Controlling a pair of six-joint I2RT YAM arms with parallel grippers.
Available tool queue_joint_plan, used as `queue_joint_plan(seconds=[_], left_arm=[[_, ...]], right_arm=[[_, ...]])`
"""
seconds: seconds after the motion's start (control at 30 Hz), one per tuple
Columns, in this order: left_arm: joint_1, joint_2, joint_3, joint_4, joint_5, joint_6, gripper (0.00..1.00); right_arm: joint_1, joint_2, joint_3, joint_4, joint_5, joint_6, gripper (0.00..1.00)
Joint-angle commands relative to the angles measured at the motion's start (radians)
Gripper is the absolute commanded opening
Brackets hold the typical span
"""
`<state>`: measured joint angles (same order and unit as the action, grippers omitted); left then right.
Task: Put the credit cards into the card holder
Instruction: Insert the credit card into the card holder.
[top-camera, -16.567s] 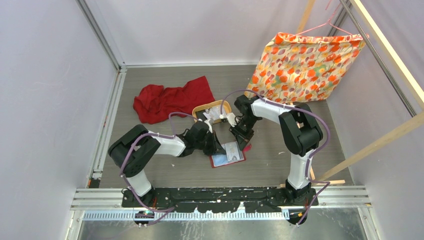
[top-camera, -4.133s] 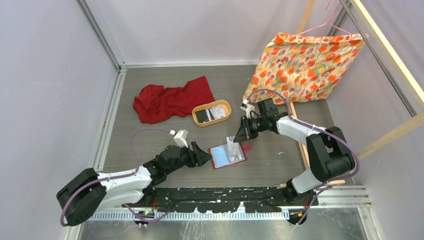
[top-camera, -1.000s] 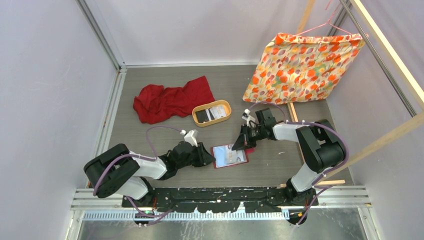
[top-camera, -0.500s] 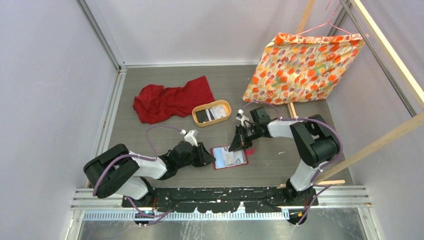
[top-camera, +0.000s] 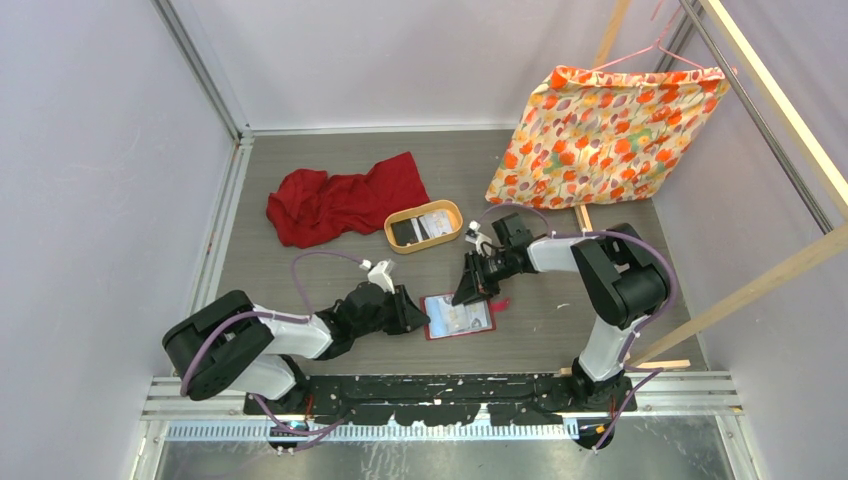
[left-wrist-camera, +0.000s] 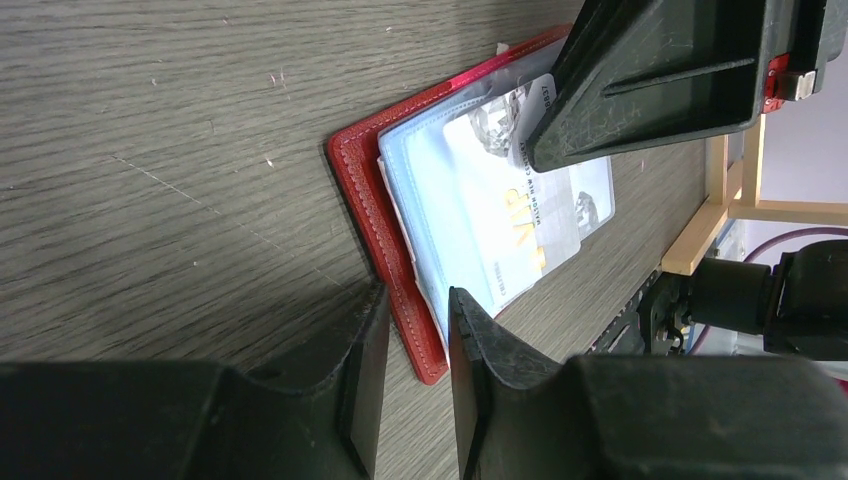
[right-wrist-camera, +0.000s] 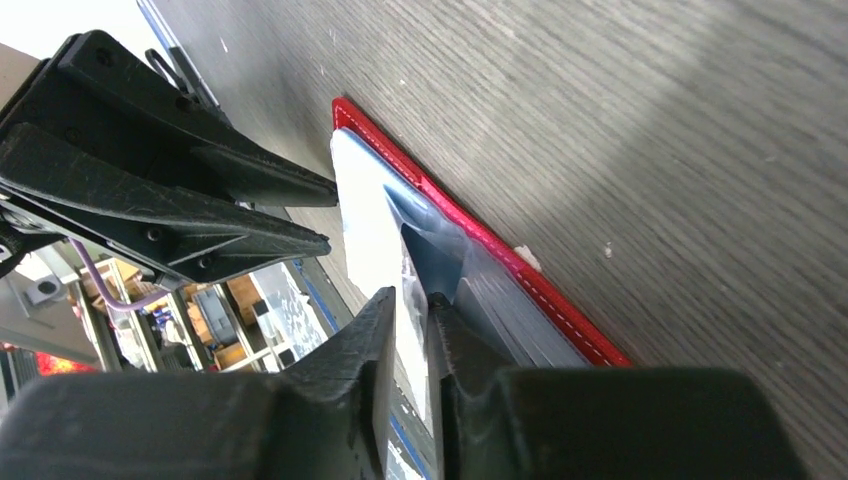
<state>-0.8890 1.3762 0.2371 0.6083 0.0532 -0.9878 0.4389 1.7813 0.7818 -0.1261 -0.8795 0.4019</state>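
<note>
The red card holder (top-camera: 476, 327) lies open on the table in front of the arms. A pale credit card (left-wrist-camera: 510, 220) printed "VIP" sits in its clear pocket. My left gripper (top-camera: 420, 313) lies low at the holder's left edge. Its jaws (left-wrist-camera: 418, 320) are partly open around that red edge (left-wrist-camera: 372, 190). My right gripper (top-camera: 466, 293) points down at the holder's far edge. Its jaws (right-wrist-camera: 415, 300) stand slightly apart, with the card's (right-wrist-camera: 365, 215) pale edge between them. More credit cards (top-camera: 432, 224) lie in the tray.
An oval wooden tray (top-camera: 441, 208) stands just behind the holder. A crumpled red cloth (top-camera: 340, 200) lies to its left. A floral cloth (top-camera: 600, 120) hangs at the back right, with wooden beams (top-camera: 581, 220) beside the right arm.
My right gripper has slid a little to the left along the holder's far edge and its jaws have parted slightly. The left arm has moved too.
</note>
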Motion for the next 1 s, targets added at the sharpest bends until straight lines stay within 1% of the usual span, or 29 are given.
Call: queue_joint_plan(seconds=[0.0,0.1,0.37,0.53,0.97], left_arm=[[-0.002,-0.023,0.008,-0.013,-0.014,0.008,0.3],[-0.002,-0.03,0.01,-0.017,-0.012,0.008,0.3],[-0.003,-0.086,0.009,-0.059,-0.012,0.011,0.3],[-0.002,-0.132,0.008,-0.099,-0.025,0.019,0.3],[-0.002,-0.153,0.01,-0.119,-0.025,0.023,0.31]], right_arm=[[0.01,-0.01,0.037,-0.049,0.017,-0.028,0.27],[0.009,-0.029,0.044,-0.089,0.025,-0.064,0.32],[0.01,-0.059,0.089,-0.211,0.073,-0.157,0.39],[0.019,-0.075,0.106,-0.253,0.098,-0.191,0.44],[0.07,-0.079,0.16,-0.364,0.171,-0.259,0.43]])
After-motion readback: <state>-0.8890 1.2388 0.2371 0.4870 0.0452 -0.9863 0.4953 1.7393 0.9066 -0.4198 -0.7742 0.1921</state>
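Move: Just to the near side of the right hand, whose fingers pinch the edge of the card, lies the middle of the open card holder: about 2 cm back, 1 cm to its right and 1 cm below. The holder's red strap is some 8 cm to this hand's right and level with it; the yellow tray stands about 14 cm ahead and 6 cm to its left. From the left hand, the holder's middle is roughly 6 cm to the right and 2 cm below. Opening its fingers to about twice their gap, the right hand lets the card's pinched edge go over the holder. It rises about 1 cm, then eases back about as far towards its base, turning some 10 degrees counter-clockwise and tipping its fingers farther down. The card's edge is still by the far finger. The left hand, its fingers part-open at the holder's left edge, lifts just under 2 cm. ##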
